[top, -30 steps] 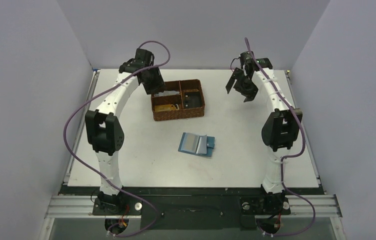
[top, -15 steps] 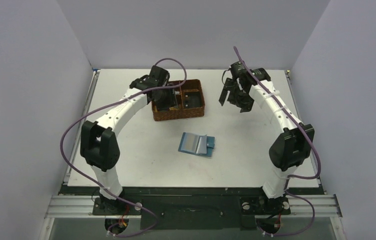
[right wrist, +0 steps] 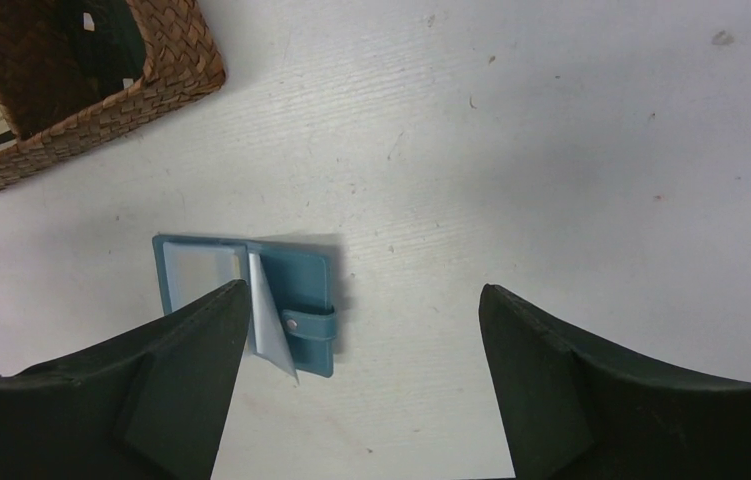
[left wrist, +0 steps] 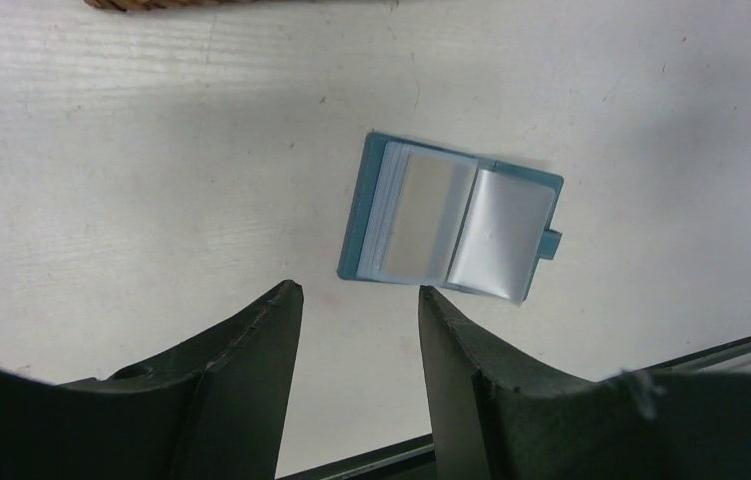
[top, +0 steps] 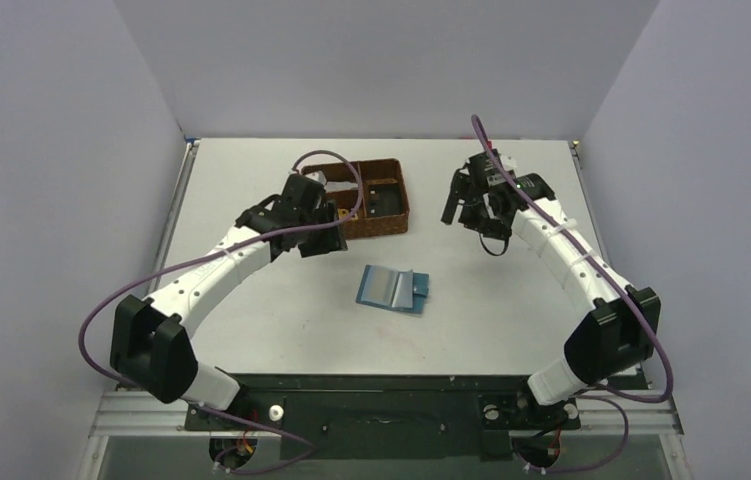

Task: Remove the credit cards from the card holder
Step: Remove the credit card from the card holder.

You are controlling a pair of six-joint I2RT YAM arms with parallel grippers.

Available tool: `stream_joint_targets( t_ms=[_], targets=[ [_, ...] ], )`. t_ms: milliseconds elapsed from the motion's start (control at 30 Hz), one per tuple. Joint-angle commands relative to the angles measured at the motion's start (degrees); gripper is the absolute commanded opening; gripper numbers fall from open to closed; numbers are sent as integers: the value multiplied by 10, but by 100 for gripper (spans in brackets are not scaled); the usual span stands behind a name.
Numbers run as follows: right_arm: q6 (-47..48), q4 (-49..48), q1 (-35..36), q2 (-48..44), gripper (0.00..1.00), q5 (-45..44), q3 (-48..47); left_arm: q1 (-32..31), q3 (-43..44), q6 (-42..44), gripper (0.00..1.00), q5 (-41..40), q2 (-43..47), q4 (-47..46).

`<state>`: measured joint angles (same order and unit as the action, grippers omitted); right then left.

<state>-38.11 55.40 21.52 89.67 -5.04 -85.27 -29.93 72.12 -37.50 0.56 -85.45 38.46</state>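
The card holder is a small teal wallet lying open on the white table, one clear sleeve page standing half up. In the left wrist view the card holder shows a pale tan credit card inside a sleeve. My left gripper hangs above the table to the holder's back left. The left gripper is open and empty. My right gripper hovers to the holder's back right. That right gripper is wide open and holds nothing, and the card holder with its snap tab lies by its left finger.
A brown woven basket with compartments stands behind the holder, partly covered by the left arm. Inside this basket are dark and tan items. The black table edge and rail run along the front.
Both arms have swung forward from the back of the table toward the card holder, the left one coming off the basket. Both grippers stayed open. The holder has not moved.
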Motion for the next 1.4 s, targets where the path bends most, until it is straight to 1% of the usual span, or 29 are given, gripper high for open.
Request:
stream_joint_targets(
  t_ms=[0, 133, 233, 400, 567, 767, 867, 1067, 1267, 1367],
  targets=[
    [9, -92, 14, -77, 81, -22, 71, -21, -47, -2, 45, -29, 68, -51],
    [1, -121, 22, -126, 81, -23, 136, -35, -107, -9, 45, -28, 114, -77],
    [-3, -130, 31, -163, 81, -30, 166, -45, -145, -22, 45, -26, 137, -89],
    [-11, -136, 48, -191, 81, -41, 195, -69, -164, -24, 45, -28, 159, -87],
    [-19, -134, 57, -209, 80, -49, 203, -75, -179, -19, 45, -21, 167, -93],
    [-25, -134, 74, -213, 80, -53, 217, -77, -191, -17, 45, -16, 169, -95],
    [-22, -133, 89, -200, 80, -70, 212, -77, -200, -17, 45, -15, 174, -101],
    [-26, -132, 130, -184, 80, -99, 197, -78, -211, -18, 45, -11, 174, -117],
    [-50, -141, 175, -188, 80, -133, 209, -83, -219, -18, 45, -8, 181, -119],
    [-67, -150, 211, -184, 79, -147, 213, -87, -222, -20, 45, -7, 177, -119]
  ],
)
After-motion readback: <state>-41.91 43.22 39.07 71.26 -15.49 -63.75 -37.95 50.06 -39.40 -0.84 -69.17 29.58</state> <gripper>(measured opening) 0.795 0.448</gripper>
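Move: The card holder lies open on the table about 12 cm to the left hand's right, some 2 cm back and roughly 15 cm below; from the right hand it is about 13 cm left, 4 cm back and 17 cm below. The woven basket stands beyond it: some 20 cm ahead of the left hand and 3 cm to its right, or about 18 cm ahead of the right hand and 21 cm to its left. The card holder is closed in on by the right hand, which draws back 7 to 8 cm, then also swings about 4 cm left towards it, fingers wide open and tilting some 10 degrees farther forward, staying high. The left hand pulls back about 8 cm, mostly early, and sinks 3 to 4 cm on the holder's left, fingers still half open; neither touches it. ##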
